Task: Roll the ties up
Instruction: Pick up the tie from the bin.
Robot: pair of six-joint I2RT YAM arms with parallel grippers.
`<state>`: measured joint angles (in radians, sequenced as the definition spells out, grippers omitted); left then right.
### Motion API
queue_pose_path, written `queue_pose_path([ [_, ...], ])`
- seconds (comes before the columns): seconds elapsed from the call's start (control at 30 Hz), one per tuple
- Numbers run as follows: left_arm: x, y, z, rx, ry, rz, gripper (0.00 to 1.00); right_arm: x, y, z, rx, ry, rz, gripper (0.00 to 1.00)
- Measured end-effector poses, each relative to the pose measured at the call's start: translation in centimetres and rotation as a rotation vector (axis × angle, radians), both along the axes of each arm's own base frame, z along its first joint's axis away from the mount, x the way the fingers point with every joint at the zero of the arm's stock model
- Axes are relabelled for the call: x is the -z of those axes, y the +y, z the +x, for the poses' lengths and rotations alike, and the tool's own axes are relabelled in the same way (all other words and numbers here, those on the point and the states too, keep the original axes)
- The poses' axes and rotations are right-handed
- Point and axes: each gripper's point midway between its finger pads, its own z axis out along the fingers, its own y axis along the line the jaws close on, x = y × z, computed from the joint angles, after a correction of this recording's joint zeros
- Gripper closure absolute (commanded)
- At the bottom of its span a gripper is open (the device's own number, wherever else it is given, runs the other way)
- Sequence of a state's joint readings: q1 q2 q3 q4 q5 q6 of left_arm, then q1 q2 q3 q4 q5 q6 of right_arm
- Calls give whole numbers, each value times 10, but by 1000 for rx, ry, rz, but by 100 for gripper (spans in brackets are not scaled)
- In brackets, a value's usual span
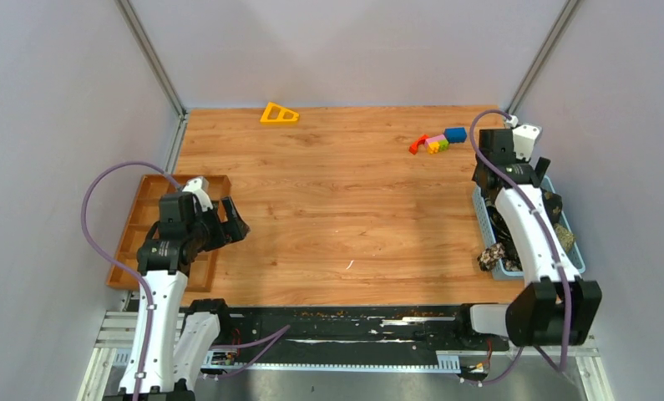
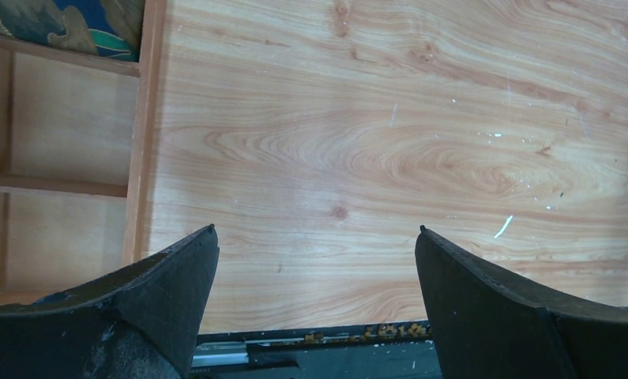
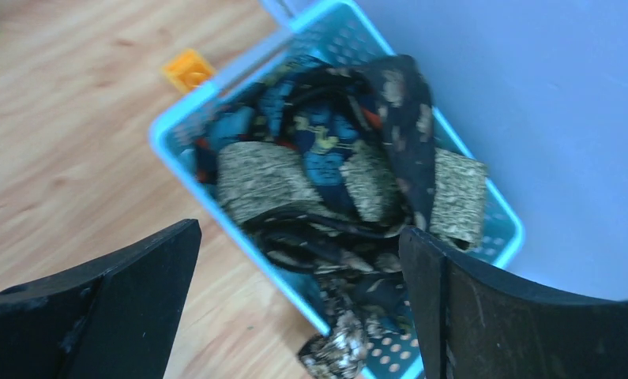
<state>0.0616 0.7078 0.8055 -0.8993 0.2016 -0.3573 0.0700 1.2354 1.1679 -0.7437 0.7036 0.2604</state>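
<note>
Several ties (image 3: 350, 181), black, blue-patterned and olive-tan, lie in a tangled heap in a light blue basket (image 3: 176, 138) at the table's right edge (image 1: 485, 219). One speckled tie end (image 3: 334, 351) hangs over the basket's near rim (image 1: 491, 255). My right gripper (image 3: 298, 229) hovers open and empty above the basket (image 1: 545, 188). My left gripper (image 1: 236, 219) is open and empty over bare wood beside a wooden tray (image 1: 144, 188), as the left wrist view (image 2: 316, 230) also shows.
The tray's divider wall (image 2: 141, 118) runs along the left; blue-green patterned fabric (image 2: 65, 20) lies in one compartment. A yellow triangle (image 1: 279, 113) and coloured blocks (image 1: 437, 140) sit at the back. Grey walls close in on both sides.
</note>
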Motion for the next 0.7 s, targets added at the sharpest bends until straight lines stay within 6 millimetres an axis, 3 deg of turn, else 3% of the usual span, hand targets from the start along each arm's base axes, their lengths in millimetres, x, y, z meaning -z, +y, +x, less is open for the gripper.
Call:
queue_pose_path([
  [0.1, 0, -4, -1, 22, 0, 0, 0, 20, -36, -3, 120, 126, -45, 0],
  [0.33, 3, -12, -1, 61, 15, -3, 0, 43, -92, -12, 298, 293, -120, 0],
  [0.7, 6, -18, -2, 92, 36, -7, 0, 77, -138, -13, 420, 431, -127, 0],
])
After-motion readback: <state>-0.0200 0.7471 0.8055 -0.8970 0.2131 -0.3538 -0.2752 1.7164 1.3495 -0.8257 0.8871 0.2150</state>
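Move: The dark floral tie, draped over the right part of the blue bin's heap, lies about 12 cm right of the right hand, 3 cm back and some 15 cm below. The gold speckled tie is roughly 6 cm nearer the robot and 2 cm farther right than the floral one; a leopard-spotted tie hangs over the bin's near left corner, 13 cm back and 3 cm left of the hand. From the left hand the floral tie is about 75 cm right, 8 cm ahead and 10 cm lower. Towards the dark floral tie the open right hand sweeps about 13 cm to the right over the bin, fast at first and then easing, while it sinks some 7 cm. The wrist swings the fingers clockwise from forward-right to point almost straight right, still slanting down; they stay wide open and clear of the ties. The left hand drifts about 2 cm right. ##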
